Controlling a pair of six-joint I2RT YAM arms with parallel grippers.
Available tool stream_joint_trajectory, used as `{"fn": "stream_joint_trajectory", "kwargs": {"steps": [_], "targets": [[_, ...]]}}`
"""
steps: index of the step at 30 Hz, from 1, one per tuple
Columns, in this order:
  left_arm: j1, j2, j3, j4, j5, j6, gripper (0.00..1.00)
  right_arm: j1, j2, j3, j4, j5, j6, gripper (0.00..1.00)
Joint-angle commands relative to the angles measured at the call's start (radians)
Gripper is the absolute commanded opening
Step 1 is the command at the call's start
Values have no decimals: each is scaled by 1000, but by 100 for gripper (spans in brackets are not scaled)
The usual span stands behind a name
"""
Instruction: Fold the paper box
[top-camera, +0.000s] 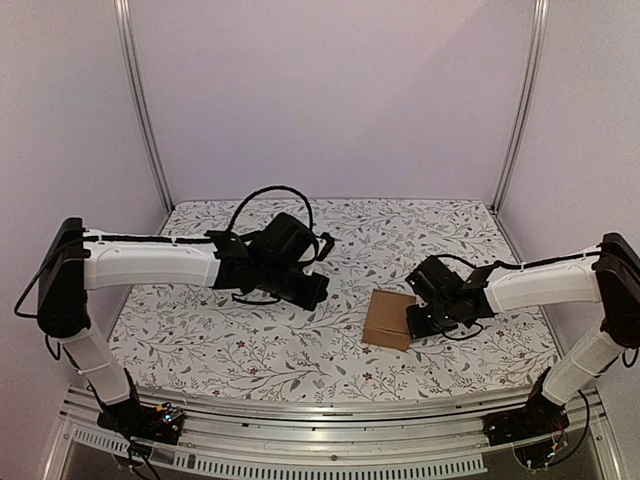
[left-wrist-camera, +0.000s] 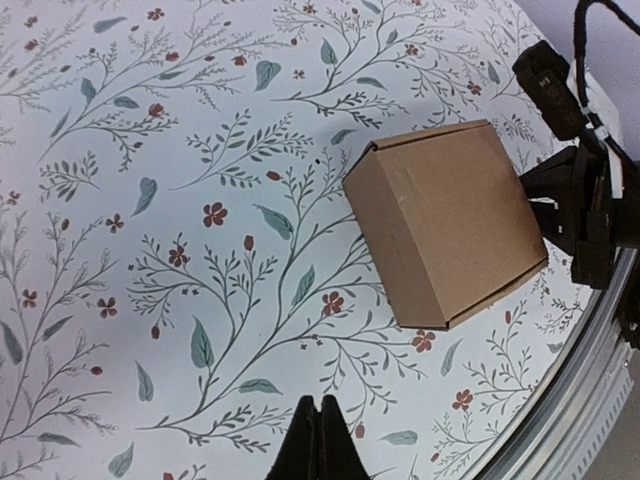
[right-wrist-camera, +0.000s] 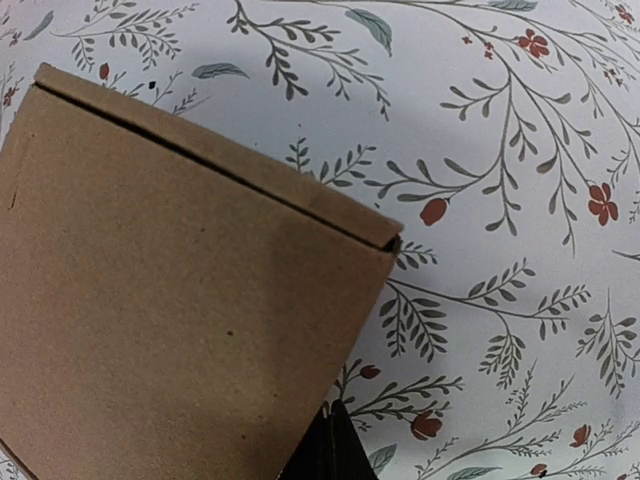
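The paper box (top-camera: 389, 318) is a plain brown carton, folded shut, lying flat on the flowered table cover right of centre. It fills the left of the right wrist view (right-wrist-camera: 170, 290) and sits at the upper right of the left wrist view (left-wrist-camera: 445, 222). My right gripper (top-camera: 418, 322) is at the box's right edge, its jaws shut with nothing between them (right-wrist-camera: 332, 440), the tips right beside the middle of that edge. My left gripper (top-camera: 318, 290) hovers left of the box, well apart from it, shut and empty (left-wrist-camera: 322, 405).
The flowered table cover (top-camera: 250, 340) spans the work area. A metal rail (top-camera: 330, 410) runs along the near edge. Pale walls and upright posts (top-camera: 145, 110) close in the back and sides.
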Motion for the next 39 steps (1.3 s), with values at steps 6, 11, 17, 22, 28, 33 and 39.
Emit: {"fn": "stream_joint_trajectory", "kwargs": {"steps": [6,11,17,22,28,33,39], "targets": [[52,-130,-128,-8,-73,-4,0,50,177,196,67,-79,3,0],[83,-193,-186,-9,-79,-7,0,57,258,276,81,-144,4,0],[123,-275,-269,-1,-98,-3,0,55,301,327,80,-167,2,0],[153,-338,-311,4,-107,-7,0,33,284,346,23,-111,-41,13],[184,-402,-323,-15,-143,-19,20,2,185,331,-11,-25,-95,52],[213,-448,-294,-52,-168,-38,57,-40,88,331,-49,11,-149,80],[255,-451,-176,-154,-183,-31,99,-120,-25,325,-91,35,-213,99]]}}
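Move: The closed paper box stands right against the right fingertips: its middle is about 5 cm to their left, level with them fore and aft and roughly 1 cm lower. From the left hand, already clear of the box with its fingers shut, the box's middle lies some 16 cm to the right, about 1 cm nearer the base and 10 cm below. Nothing else stands near it. Leftward with shut fingers, the right hand pushes low against the box's right side for about 10 cm, drifting some 3 cm forward, then opens wide and leaves the box, rising 10 cm while going right and forward. The left hand draws away about 15 cm to the left, climbing and opening only near the end, turning some 20 degrees counter-clockwise. ##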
